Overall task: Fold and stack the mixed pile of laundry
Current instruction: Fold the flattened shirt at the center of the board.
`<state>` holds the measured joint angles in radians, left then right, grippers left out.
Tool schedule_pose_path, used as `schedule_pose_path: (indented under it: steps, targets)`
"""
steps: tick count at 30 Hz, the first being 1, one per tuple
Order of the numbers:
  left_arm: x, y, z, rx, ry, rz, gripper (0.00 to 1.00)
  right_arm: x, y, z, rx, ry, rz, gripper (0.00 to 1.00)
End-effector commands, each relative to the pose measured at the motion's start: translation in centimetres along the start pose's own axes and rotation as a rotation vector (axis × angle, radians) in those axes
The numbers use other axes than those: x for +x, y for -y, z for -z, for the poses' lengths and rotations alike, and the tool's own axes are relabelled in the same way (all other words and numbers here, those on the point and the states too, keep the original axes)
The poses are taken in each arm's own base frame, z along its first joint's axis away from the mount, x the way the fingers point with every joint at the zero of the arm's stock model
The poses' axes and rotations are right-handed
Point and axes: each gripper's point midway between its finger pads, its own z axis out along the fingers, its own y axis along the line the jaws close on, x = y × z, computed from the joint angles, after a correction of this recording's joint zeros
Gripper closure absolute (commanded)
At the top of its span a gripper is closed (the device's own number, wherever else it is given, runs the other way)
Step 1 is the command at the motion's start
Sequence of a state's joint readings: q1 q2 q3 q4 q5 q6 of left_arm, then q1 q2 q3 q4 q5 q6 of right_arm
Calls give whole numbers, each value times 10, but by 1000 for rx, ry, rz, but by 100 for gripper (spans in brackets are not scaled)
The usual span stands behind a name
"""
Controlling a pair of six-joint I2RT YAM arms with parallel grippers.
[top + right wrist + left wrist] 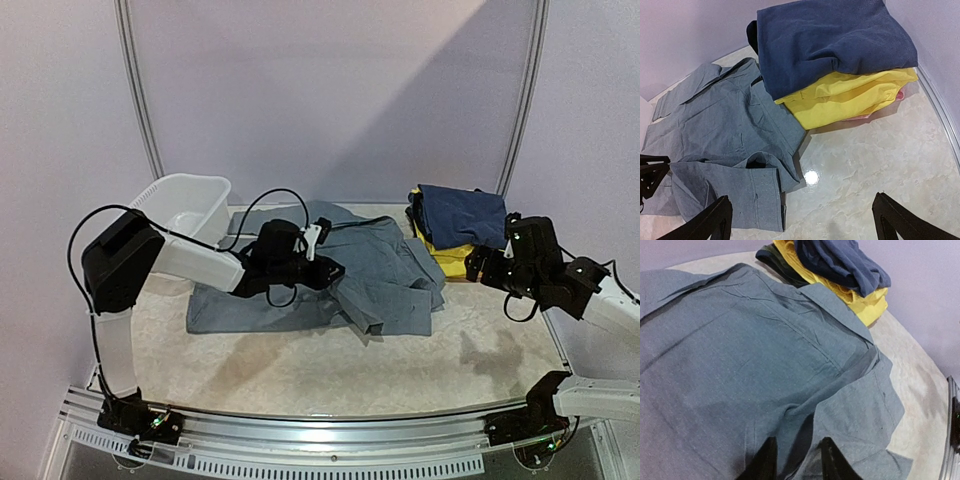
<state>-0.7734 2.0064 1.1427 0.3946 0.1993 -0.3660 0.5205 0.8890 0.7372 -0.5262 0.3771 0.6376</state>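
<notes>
A large grey garment (385, 270) (740, 355) (725, 125) lies spread on the table's middle, with a cuffed end folded over at its right. My left gripper (325, 272) (797, 442) hovers low over its centre. Its jaws stand a little apart, either side of a soft ridge of the cloth, and grip nothing. At the back right sits a folded stack, with a navy piece (460, 215) (835, 40) on top of a yellow one (450, 258) (850, 95). My right gripper (480, 265) (802, 197) stands wide open over bare table in front of that stack.
A white plastic basin (185, 200) stands at the back left, beside the grey garment's far corner. A pink edge (900, 95) and a dark piece (775, 260) peek from under the stack. The raised table rim (940, 115) runs close by on the right.
</notes>
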Motion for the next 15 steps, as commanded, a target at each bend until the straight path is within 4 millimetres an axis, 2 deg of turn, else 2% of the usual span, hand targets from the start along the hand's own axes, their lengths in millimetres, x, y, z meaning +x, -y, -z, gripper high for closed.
schedule_pose_path:
  steps: [1,4,7,12,15]
  targets:
    - [-31,-7,15,0,132,41,54,6,-9,-10,-30,-31,24,1]
    - [-37,-12,28,-84,118,-6,35,14,-12,-17,-42,-61,32,1]
    - [-42,-19,46,-194,92,-69,23,28,-18,-27,-69,-114,52,1]
    - [-42,-36,85,-367,45,-116,20,68,-27,-48,-113,-265,83,1]
    - [-40,-39,105,-403,34,-125,20,94,-29,-61,-138,-343,91,1]
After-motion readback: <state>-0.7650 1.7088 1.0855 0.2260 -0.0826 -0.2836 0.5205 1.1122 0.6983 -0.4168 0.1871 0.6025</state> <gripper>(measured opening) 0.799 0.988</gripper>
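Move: The right hand, empty and wide open, has the sleeve's cuff about 12 cm to its left, level with it fore and aft, and 17 cm below; the navy-topped clothes stack stands some 18 cm ahead and 4 cm left. The left hand is just above the sleeve's gathered fold, 3 cm back and 4 cm right, 6 cm below; from it the shirt's middle is 5 cm ahead and 6 cm left, the cuff 17 cm right and 5 cm back. Up some 9 cm and to the left about 6, the left hand comes away from the sleeve's gathered fold and over the shirt's body, sliding left first and then rising as its already parting fingers spread wide. Downward and left, gathering speed, the right hand sinks about 7 cm towards the sleeve's cuff, fingers still wide open, tipping down and swinging counter-clockwise some 10 degrees. ##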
